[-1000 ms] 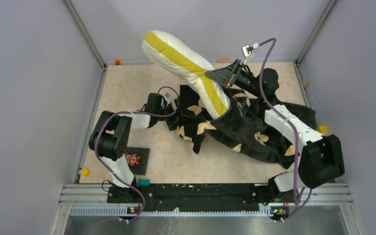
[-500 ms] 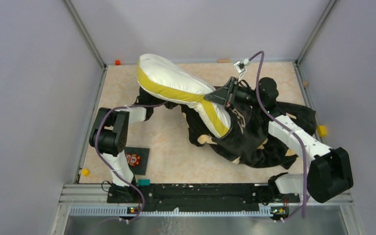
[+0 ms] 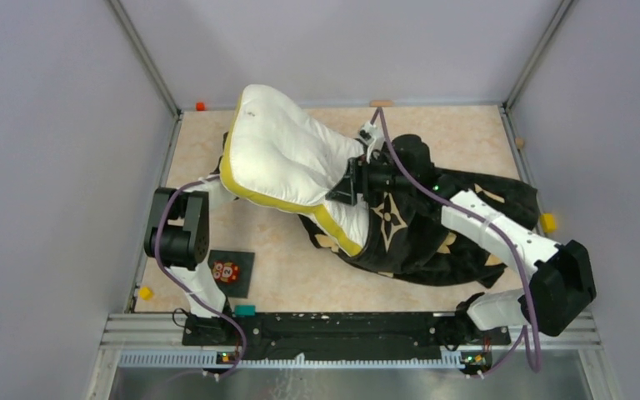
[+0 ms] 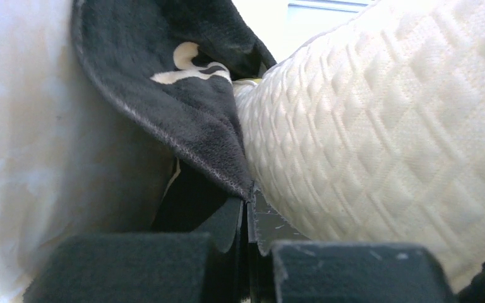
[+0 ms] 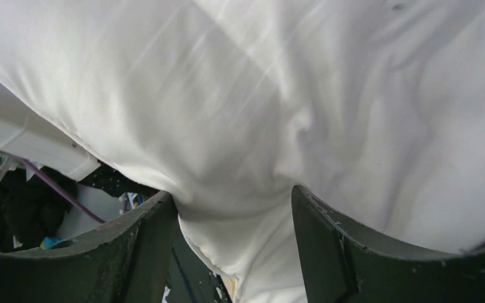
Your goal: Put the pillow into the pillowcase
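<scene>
The white quilted pillow (image 3: 287, 158) with its yellow band lies tilted across the table's far middle. Its lower right end is inside the mouth of the black flower-printed pillowcase (image 3: 421, 237). My left gripper (image 4: 247, 205) is shut on the pillowcase's edge (image 4: 189, 126), with the pillow (image 4: 385, 139) pressing against it from the right. In the top view the pillow hides that gripper. My right gripper (image 3: 346, 179) is at the pillow's right side by the case's mouth. Its jaws stand apart in the right wrist view (image 5: 230, 202), with a bulge of white pillow fabric (image 5: 246, 126) between them.
A small dark owl card (image 3: 229, 271) lies near the left arm's base. Small blocks sit at the table's edges: yellow (image 3: 144, 292), orange (image 3: 201, 107), and yellow again (image 3: 547, 222). Grey walls enclose the table on three sides.
The pillow has swung down and left, flattening over the left arm. My left gripper shut on the pillowcase edge and moved under the pillow. My right gripper moved down and its jaws opened.
</scene>
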{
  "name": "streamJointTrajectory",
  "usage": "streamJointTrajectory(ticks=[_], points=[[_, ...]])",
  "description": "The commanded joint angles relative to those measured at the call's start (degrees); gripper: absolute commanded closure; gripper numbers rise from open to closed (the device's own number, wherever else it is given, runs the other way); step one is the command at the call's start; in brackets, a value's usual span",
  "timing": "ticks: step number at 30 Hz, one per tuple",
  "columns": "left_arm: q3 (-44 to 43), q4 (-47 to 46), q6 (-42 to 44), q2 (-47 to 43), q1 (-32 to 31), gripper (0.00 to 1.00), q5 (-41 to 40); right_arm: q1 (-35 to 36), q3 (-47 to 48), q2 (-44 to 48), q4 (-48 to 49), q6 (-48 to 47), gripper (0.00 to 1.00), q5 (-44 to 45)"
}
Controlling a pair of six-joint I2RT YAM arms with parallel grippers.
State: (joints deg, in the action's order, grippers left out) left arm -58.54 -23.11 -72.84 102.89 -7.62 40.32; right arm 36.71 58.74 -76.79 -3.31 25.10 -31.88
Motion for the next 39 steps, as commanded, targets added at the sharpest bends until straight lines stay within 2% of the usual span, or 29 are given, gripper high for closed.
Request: streamJointTrajectory(ticks=[1, 5, 9, 12, 18, 21, 26, 28, 29, 31, 34, 39], points=[[-3.0, 1.6, 4.4, -3.3, 0.4, 1.00, -1.6, -0.4, 12.8, 2.2, -11.8, -2.8, 0.34, 12.8], [-4.8, 5.6, 6.8, -3.6, 0.6, 1.00, -2.8, -1.2, 20.1, 1.4, -23.7, -1.5, 0.34, 24.0], [-6.8, 8.4, 8.8, -4.0, 0.6, 1.00, -3.1, -1.5, 21.8, -0.3, -32.7, -0.3, 0.39, 34.2], [-8.2, 11.0, 10.6, -4.2, 0.6, 1.00, -3.4, -1.4, 19.9, -1.4, -35.0, 0.5, 0.45, 34.0], [-9.7, 13.9, 13.3, -4.7, 0.3, 1.00, -2.6, 0.9, 13.8, -2.1, -34.7, 2.6, 0.44, 34.0], [-11.5, 16.8, 15.7, -4.8, -0.2, 1.00, -2.2, 2.1, 12.3, -2.9, -35.9, 3.3, 0.43, 36.5], [-15.3, 21.5, 20.1, -5.2, -1.2, 1.00, -2.7, 4.3, 10.6, -4.4, -35.3, 3.9, 0.44, 35.7], [-17.7, 23.8, 21.7, -5.0, -1.6, 1.00, -2.4, 4.9, 12.6, -5.4, -37.3, 3.4, 0.52, 37.1], [-19.3, 25.9, 22.6, -4.9, -1.8, 1.00, -2.6, 4.9, 13.7, -5.5, -38.0, 3.2, 0.60, 37.8], [-22.9, 30.4, 24.8, -4.7, -2.2, 1.00, -3.6, 5.0, 16.8, -5.2, -40.0, 2.5, 0.80, 39.5], [-28.8, 36.3, 27.6, -4.0, -2.5, 1.00, -5.2, 5.0, 23.3, -4.8, -43.8, 0.4, 1.00, 41.6], [-38.6, 44.1, 31.1, -2.9, -2.7, 1.00, -8.1, 4.8, 39.2, -7.0, -47.6, -2.5, 1.00, 42.7]])
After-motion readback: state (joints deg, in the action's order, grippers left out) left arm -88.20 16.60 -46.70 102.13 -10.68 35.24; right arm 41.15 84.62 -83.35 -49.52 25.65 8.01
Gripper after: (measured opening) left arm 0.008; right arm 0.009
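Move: From the right hand, its fingers already open around the pillow's near-right part, the pillowcase's loose mouth edge lies about 8 cm to the right and 8 cm below, roughly level fore and aft. The pillow's middle stands some 8 cm ahead, 11 cm left and slightly higher. The left hand already pinches the case's far edge beneath the pillow, whose middle is about 8 cm back, 3 cm right and 10 cm above it. Coming free of the pillow, the right hand arcs up, forward and right, swinging clockwise nearly 30 degrees, then draws back and sinks some 16 cm from its high point to pinch shut on the pillowcase's mouth edge, and starts lifting it. The left hand keeps its pinch on the case's far edge, staying nearly in place as it rolls, then rises about 8 cm under the pillow. ##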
